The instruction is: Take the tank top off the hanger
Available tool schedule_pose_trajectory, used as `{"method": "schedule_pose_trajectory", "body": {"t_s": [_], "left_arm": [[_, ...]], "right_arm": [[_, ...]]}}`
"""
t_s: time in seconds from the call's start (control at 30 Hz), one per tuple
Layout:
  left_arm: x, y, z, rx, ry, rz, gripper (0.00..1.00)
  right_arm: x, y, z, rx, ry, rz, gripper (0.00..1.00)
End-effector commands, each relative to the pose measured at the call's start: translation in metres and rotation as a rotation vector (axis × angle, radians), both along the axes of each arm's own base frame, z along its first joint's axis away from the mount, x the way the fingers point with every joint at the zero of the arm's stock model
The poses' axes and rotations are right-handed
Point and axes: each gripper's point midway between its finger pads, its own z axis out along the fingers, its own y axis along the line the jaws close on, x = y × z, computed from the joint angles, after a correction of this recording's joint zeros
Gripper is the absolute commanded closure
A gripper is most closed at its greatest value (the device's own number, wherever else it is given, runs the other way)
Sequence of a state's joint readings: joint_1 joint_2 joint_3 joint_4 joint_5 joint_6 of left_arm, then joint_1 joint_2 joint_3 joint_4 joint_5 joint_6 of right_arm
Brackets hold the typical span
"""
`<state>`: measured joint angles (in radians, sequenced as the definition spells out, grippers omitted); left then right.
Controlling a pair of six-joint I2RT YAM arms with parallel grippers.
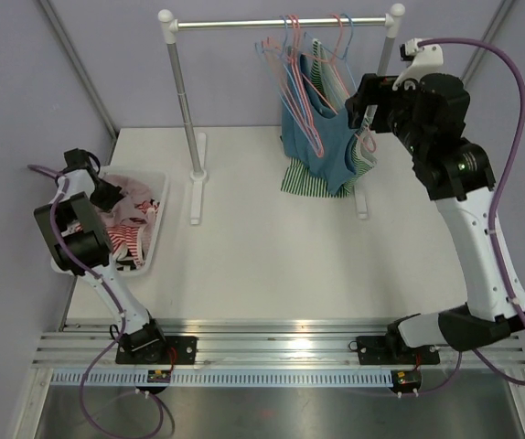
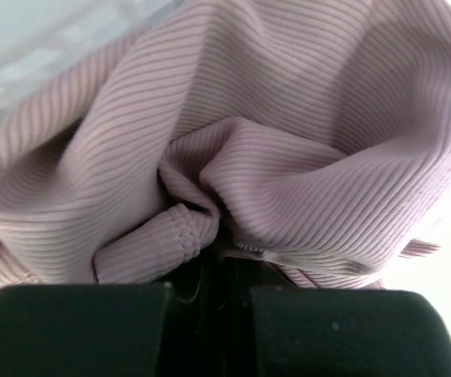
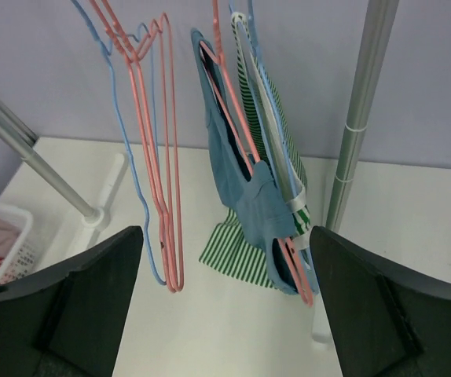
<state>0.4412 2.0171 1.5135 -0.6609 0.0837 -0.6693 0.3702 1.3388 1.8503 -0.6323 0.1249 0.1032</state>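
Observation:
A blue tank top (image 1: pixel 322 137) hangs on a pink hanger (image 3: pixel 300 271) on the rail, with a green-striped tank top (image 3: pixel 245 255) on a hanger right behind it. In the right wrist view the blue tank top (image 3: pixel 249 196) hangs just ahead, between the fingers' lines. My right gripper (image 1: pixel 358 108) is raised beside the hangers, on their right. The right gripper (image 3: pixel 225 298) stands open and holds nothing. My left gripper (image 1: pixel 109 194) is down in the white basket (image 1: pixel 157 233). There the left gripper (image 2: pixel 214 267) is shut on pink ribbed cloth (image 2: pixel 288 141).
Several empty pink hangers (image 3: pixel 166 196) and blue hangers (image 3: pixel 127 181) hang left of the tank tops. The rack's right post (image 3: pixel 359 118) stands close to the clothes, its left post (image 1: pixel 185 110) further off. The basket holds pink and red-striped clothes.

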Motion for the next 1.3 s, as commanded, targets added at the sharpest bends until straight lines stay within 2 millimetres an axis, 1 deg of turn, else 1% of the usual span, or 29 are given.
{"method": "schedule_pose_trajectory", "body": {"t_s": [0.0,0.03,0.07,0.17,0.2,0.23,0.27,0.3,0.33,0.37,0.47,0.5,0.53,0.57,0.6,0.63,0.8,0.83,0.9,0.93,1.0,1.03,1.07,1.1,1.13,1.17,1.2,1.23,1.27], "left_arm": [[-0.010,0.012,-0.026,-0.022,0.032,0.109,0.98],[-0.008,0.011,-0.020,-0.029,0.013,0.105,0.91],[-0.005,0.009,-0.015,-0.033,-0.007,0.102,0.69],[0.004,-0.002,0.013,-0.060,-0.109,0.064,0.42],[0.005,-0.005,0.021,-0.059,-0.132,0.050,0.23],[0.004,-0.011,0.027,-0.056,-0.144,0.039,0.15],[0.005,-0.013,0.045,-0.045,-0.188,0.034,0.11],[0.007,-0.018,0.056,-0.045,-0.221,0.021,0.01],[0.006,-0.019,0.065,-0.040,-0.240,0.022,0.01],[0.004,-0.021,0.080,-0.027,-0.272,0.018,0.01],[-0.001,-0.023,0.103,-0.007,-0.318,0.010,0.01],[-0.003,-0.025,0.118,0.007,-0.345,0.002,0.01],[-0.005,-0.025,0.124,0.016,-0.356,-0.003,0.01],[-0.006,-0.027,0.130,0.023,-0.366,-0.011,0.01],[-0.007,-0.030,0.144,0.028,-0.397,-0.027,0.01],[-0.007,-0.031,0.149,0.030,-0.408,-0.040,0.01],[-0.015,-0.046,0.181,0.032,-0.481,-0.115,0.01],[-0.020,-0.049,0.194,0.056,-0.508,-0.134,0.01],[-0.026,-0.055,0.205,0.076,-0.525,-0.153,0.01],[-0.033,-0.059,0.220,0.112,-0.559,-0.175,0.01],[-0.041,-0.065,0.232,0.157,-0.567,-0.198,0.01],[-0.043,-0.077,0.238,0.190,-0.572,-0.249,0.01],[-0.048,-0.083,0.255,0.230,-0.597,-0.265,0.01],[-0.054,-0.085,0.256,0.270,-0.571,-0.265,0.01],[-0.056,-0.101,0.261,0.296,-0.576,-0.318,0.01],[-0.064,-0.109,0.273,0.325,-0.598,-0.335,0.01],[-0.067,-0.111,0.277,0.363,-0.597,-0.337,0.01],[-0.070,-0.131,0.282,0.378,-0.611,-0.400,0.01],[-0.073,-0.140,0.286,0.390,-0.619,-0.428,0.01]], "right_arm": [[0.014,0.009,-0.002,-0.083,0.042,0.085,0.06],[0.030,0.010,-0.002,-0.095,0.051,0.082,0.09],[0.036,0.010,-0.004,-0.104,0.061,0.083,0.10],[0.060,0.015,-0.010,-0.155,0.063,0.124,0.20],[0.065,0.016,-0.013,-0.166,0.071,0.127,0.21],[0.076,0.018,-0.012,-0.176,0.066,0.130,0.23],[0.080,0.018,-0.013,-0.196,0.065,0.132,0.25],[0.087,0.020,-0.012,-0.207,0.063,0.134,0.26],[0.089,0.023,-0.012,-0.215,0.059,0.148,0.27],[0.093,0.023,-0.014,-0.228,0.060,0.151,0.31],[0.105,0.027,-0.020,-0.248,0.065,0.165,0.35],[0.106,0.026,-0.016,-0.252,0.058,0.164,0.38],[0.114,0.028,-0.027,-0.261,0.080,0.166,0.38],[0.117,0.028,-0.030,-0.271,0.083,0.162,0.39],[0.120,0.027,-0.030,-0.275,0.079,0.160,0.40],[0.126,0.028,-0.037,-0.278,0.090,0.163,0.41],[0.140,0.029,-0.043,-0.306,0.079,0.162,0.43],[0.144,0.030,-0.047,-0.309,0.086,0.164,0.43],[0.146,0.033,-0.049,-0.309,0.086,0.176,0.46],[0.147,0.037,-0.052,-0.304,0.089,0.193,0.48],[0.147,0.041,-0.053,-0.288,0.091,0.210,0.55],[0.148,0.043,-0.058,-0.281,0.103,0.219,0.58],[0.148,0.043,-0.058,-0.275,0.104,0.217,0.60],[0.150,0.044,-0.060,-0.268,0.109,0.216,0.64],[0.150,0.044,-0.060,-0.257,0.110,0.214,0.67],[0.149,0.046,-0.058,-0.236,0.112,0.212,0.69],[0.151,0.047,-0.060,-0.227,0.111,0.211,0.74],[0.150,0.047,-0.056,-0.217,0.101,0.208,0.75],[0.150,0.048,-0.055,-0.201,0.102,0.204,0.76]]}}
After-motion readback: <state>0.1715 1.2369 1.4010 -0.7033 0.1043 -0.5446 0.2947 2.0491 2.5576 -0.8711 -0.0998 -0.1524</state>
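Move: The left fingers still pinch the mauve tank top inside the basket, whose middle is about 5 cm back; the red-striped top lies roughly 10 cm back and 5 cm right. For the right hand, the pink hanger with the blue tank top is some 15 cm ahead, 5 cm left and 9 cm lower; bare hangers hang about 12 cm ahead, 10 cm left, and the rack post 18 cm ahead, 6 cm right, both about 10 cm lower. Right hand reaches forward and down some 15 cm, closing around pink hanger; left releases mauve top, rises 25 cm. ##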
